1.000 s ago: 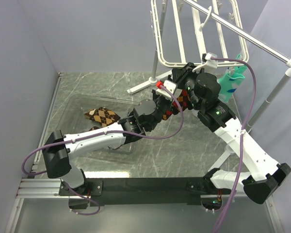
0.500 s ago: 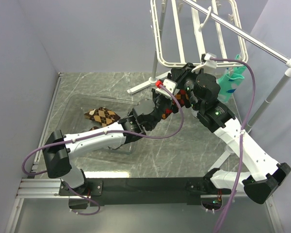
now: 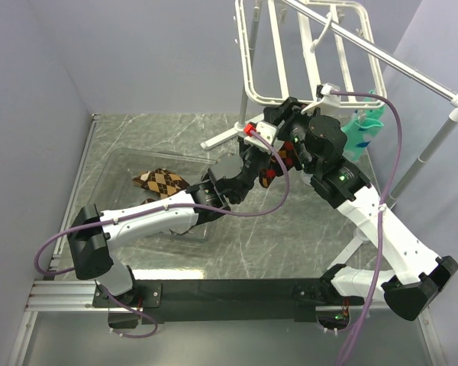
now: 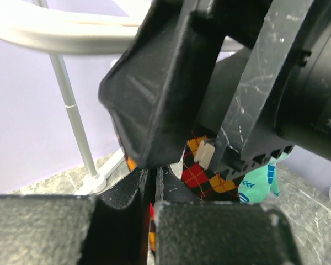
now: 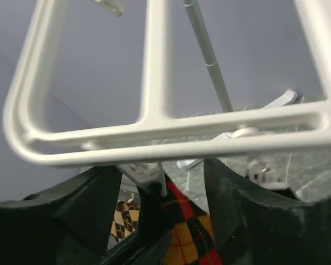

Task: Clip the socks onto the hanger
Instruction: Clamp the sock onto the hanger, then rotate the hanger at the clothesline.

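The white hanger (image 3: pixel 305 53) hangs from a silver pole, and its rim (image 5: pixel 154 132) crosses the right wrist view. My left gripper (image 4: pixel 154 176) is shut on a red, black and orange argyle sock (image 4: pixel 201 171), lifted up under the hanger's near rim (image 3: pixel 278 162). The sock's top edge (image 5: pixel 187 232) meets a small white clip (image 5: pixel 149 174). My right gripper (image 5: pixel 165 193) stands open on either side of that clip, its fingers (image 5: pixel 94 204) apart from it. A mint-green sock (image 3: pixel 362 130) hangs at the hanger's right side. A brown argyle sock (image 3: pixel 160 181) lies on the table.
The silver pole (image 3: pixel 397 65) and its stand legs (image 3: pixel 229 133) sit behind and to the right of the arms. A clear shallow tray (image 3: pixel 122 164) holds the brown sock at the left. Grey walls close in the table on the left and at the back.
My right gripper's jaws have spread apart from the clip. The left gripper has shifted slightly up. The left gripper stays shut on the sock.
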Controlling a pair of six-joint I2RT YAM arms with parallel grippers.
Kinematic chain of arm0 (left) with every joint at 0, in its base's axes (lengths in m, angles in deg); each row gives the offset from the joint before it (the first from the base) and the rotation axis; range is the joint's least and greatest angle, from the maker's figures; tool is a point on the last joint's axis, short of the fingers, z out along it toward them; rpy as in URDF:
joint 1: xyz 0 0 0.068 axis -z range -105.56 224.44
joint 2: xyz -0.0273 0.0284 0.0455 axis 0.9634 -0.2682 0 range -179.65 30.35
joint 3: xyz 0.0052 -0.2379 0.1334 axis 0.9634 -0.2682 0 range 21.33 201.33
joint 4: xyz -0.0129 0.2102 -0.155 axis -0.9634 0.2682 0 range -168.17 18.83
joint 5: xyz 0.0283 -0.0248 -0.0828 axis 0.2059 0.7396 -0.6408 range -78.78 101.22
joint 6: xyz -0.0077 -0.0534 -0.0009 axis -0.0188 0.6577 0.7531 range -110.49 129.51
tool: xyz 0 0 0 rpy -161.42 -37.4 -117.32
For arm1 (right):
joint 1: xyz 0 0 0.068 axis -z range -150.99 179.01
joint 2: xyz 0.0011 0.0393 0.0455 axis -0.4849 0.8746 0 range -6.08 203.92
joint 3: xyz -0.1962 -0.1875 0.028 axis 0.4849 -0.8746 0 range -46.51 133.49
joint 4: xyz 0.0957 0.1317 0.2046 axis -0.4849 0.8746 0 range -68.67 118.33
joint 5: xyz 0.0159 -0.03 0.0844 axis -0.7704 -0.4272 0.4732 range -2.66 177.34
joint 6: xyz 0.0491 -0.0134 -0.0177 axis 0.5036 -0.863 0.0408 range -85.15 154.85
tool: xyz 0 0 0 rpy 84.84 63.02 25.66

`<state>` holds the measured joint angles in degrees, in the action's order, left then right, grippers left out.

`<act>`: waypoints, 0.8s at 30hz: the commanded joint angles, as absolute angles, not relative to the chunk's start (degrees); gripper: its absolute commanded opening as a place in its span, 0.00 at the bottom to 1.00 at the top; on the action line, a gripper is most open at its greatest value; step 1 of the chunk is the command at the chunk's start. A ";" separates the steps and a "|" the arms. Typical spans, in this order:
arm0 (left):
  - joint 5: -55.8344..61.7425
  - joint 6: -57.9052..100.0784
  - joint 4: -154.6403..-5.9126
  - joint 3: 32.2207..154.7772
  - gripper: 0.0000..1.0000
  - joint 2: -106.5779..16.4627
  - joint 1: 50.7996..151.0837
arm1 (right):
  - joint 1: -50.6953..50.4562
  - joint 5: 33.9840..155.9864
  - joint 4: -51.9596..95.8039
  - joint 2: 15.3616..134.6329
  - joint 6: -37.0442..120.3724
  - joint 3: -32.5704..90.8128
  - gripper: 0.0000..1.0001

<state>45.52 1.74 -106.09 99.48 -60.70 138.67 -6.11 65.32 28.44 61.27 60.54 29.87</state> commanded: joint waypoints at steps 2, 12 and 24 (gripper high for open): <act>46.64 2.65 -106.83 99.91 0.01 -59.66 138.87 | -5.97 64.84 28.09 59.75 60.42 31.97 0.76; 47.08 5.20 -104.19 95.78 0.00 -56.67 138.34 | -5.97 65.02 28.27 57.81 61.13 30.83 0.88; 41.72 8.36 -102.08 91.64 0.09 -51.04 137.55 | -5.89 65.20 26.34 52.89 60.60 27.23 0.88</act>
<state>44.47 6.74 -102.69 92.29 -53.68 137.75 -6.11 66.37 30.52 55.02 60.54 27.90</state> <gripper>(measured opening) 0.080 0.882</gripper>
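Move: The clip that takes the plaid sock lies at my left fingertips: its middle is about 2 cm ahead, 2 cm right and 3 cm above my left hand. It sits about 1 cm ahead of my right hand and 1 cm lower, between the fingers. The hanger's near bar crosses straight over it, some 3 cm higher. The already hung plaid sock hangs about 8 cm right of the clip, 1 cm farther out and 7 cm lower. I spread my right fingers wider, letting go of the clip's levers, then draw that hand back about 3 cm, drifting right and up, clear of the clip. My left fingers stay shut on the sock's cuff and tug it down about 2.5 cm, then swing nearly 3 cm left, easing back and slightly up at the end. ##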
